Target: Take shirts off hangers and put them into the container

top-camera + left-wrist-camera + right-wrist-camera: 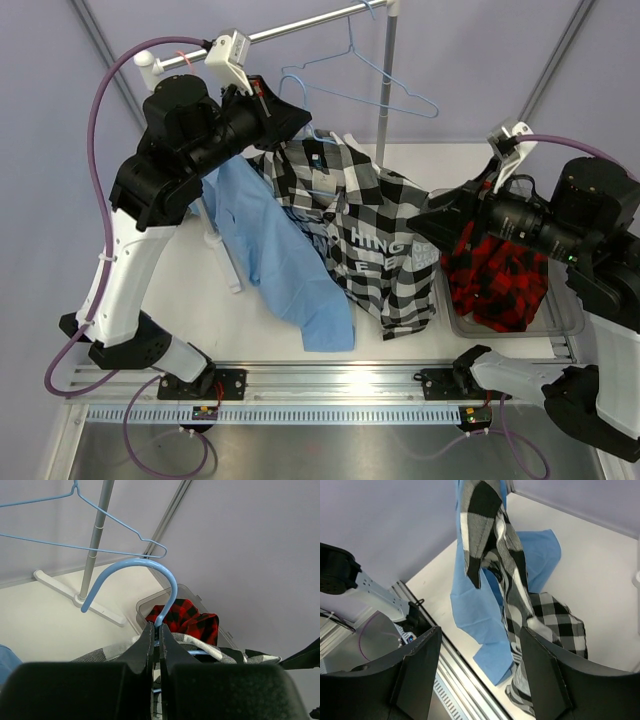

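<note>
My left gripper (288, 118) is shut on the neck of a light blue hanger (135, 567), just under its hook. The black-and-white check shirt (385, 250) hangs from that hanger, and its lower part rests on the table. The light blue shirt (285, 260) hangs beside and partly behind it. The red-and-black plaid shirt (500, 278) sits bunched in the clear container (562, 322) at the right. My right gripper (422, 224) is open next to the check shirt's right side. In the right wrist view the check shirt (502, 565) is just beyond the open right gripper (480, 667).
An empty light blue hanger (372, 80) hangs on the silver rail (300, 28), whose upright pole (385, 95) stands behind the shirts. The rack's white foot (222, 255) lies on the table left of the blue shirt. The arms' mounting rail (330, 375) runs along the near edge.
</note>
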Action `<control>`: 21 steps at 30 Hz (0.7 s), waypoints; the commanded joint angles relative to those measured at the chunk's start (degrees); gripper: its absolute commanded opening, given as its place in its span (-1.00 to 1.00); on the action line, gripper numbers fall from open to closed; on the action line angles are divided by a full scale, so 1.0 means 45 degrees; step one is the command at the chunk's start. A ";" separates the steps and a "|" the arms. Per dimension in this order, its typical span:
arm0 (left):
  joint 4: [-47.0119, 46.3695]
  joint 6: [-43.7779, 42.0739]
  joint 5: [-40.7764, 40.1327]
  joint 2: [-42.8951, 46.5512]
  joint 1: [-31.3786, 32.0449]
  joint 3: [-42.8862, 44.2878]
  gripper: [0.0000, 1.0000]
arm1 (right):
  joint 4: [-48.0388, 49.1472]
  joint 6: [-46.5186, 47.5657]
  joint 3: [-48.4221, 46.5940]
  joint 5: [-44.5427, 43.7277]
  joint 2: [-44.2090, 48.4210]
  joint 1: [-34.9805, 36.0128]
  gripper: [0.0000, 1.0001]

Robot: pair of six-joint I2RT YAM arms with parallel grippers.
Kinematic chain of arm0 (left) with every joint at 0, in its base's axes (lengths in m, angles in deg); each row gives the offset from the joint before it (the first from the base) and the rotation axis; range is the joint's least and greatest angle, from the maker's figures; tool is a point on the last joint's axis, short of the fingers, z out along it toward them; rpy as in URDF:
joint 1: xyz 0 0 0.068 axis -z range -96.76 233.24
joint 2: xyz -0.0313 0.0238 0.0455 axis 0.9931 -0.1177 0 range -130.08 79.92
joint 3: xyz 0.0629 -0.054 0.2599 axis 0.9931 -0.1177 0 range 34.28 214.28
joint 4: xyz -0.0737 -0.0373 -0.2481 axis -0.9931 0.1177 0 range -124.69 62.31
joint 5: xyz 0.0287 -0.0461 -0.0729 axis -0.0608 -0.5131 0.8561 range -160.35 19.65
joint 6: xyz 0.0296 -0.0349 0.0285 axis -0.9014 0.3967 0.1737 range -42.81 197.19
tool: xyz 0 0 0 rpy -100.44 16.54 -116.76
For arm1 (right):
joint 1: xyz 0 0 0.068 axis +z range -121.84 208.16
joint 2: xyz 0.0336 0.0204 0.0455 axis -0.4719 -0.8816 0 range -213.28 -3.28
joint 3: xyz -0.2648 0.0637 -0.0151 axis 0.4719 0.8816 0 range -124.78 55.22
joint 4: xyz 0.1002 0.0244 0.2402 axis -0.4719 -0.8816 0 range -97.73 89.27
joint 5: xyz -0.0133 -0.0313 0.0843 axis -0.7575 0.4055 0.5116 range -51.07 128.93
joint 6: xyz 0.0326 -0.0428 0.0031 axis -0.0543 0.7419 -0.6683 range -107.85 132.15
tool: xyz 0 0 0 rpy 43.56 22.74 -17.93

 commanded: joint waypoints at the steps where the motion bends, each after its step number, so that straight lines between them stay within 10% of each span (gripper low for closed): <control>1: -0.0532 0.0078 0.0425 0.0189 -0.0037 0.0696 -1.00 | -0.0423 0.0781 0.0446 -0.0949 0.0338 -0.0048 0.44; 16: -0.0296 -0.0117 0.0639 0.0638 -0.0213 0.0520 -1.00 | -0.0132 0.0841 0.1091 -0.1711 0.0455 -0.0048 0.30; 21: -0.0413 -0.0020 0.0776 0.0697 -0.0349 0.0520 -1.00 | -0.0112 0.0705 0.1248 -0.1498 0.0436 -0.0047 -0.27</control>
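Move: The right hand, open, has the black-and-white shirt's near shoulder edge about 4 cm below and 2 cm ahead, neither left nor right. The hanger hook, in the left hand's grip, is some 13 cm ahead, 16 cm left and 4 cm higher; the red shirt in the container is about 27 cm right, 10 cm ahead, 44 cm below. From the left hand that shoulder edge lies some 11 cm back, 16 cm right, 9 cm down. The right hand sinks about 3 cm, easing right and forward onto the shirt's shoulder edge, its fingers starting to close. ##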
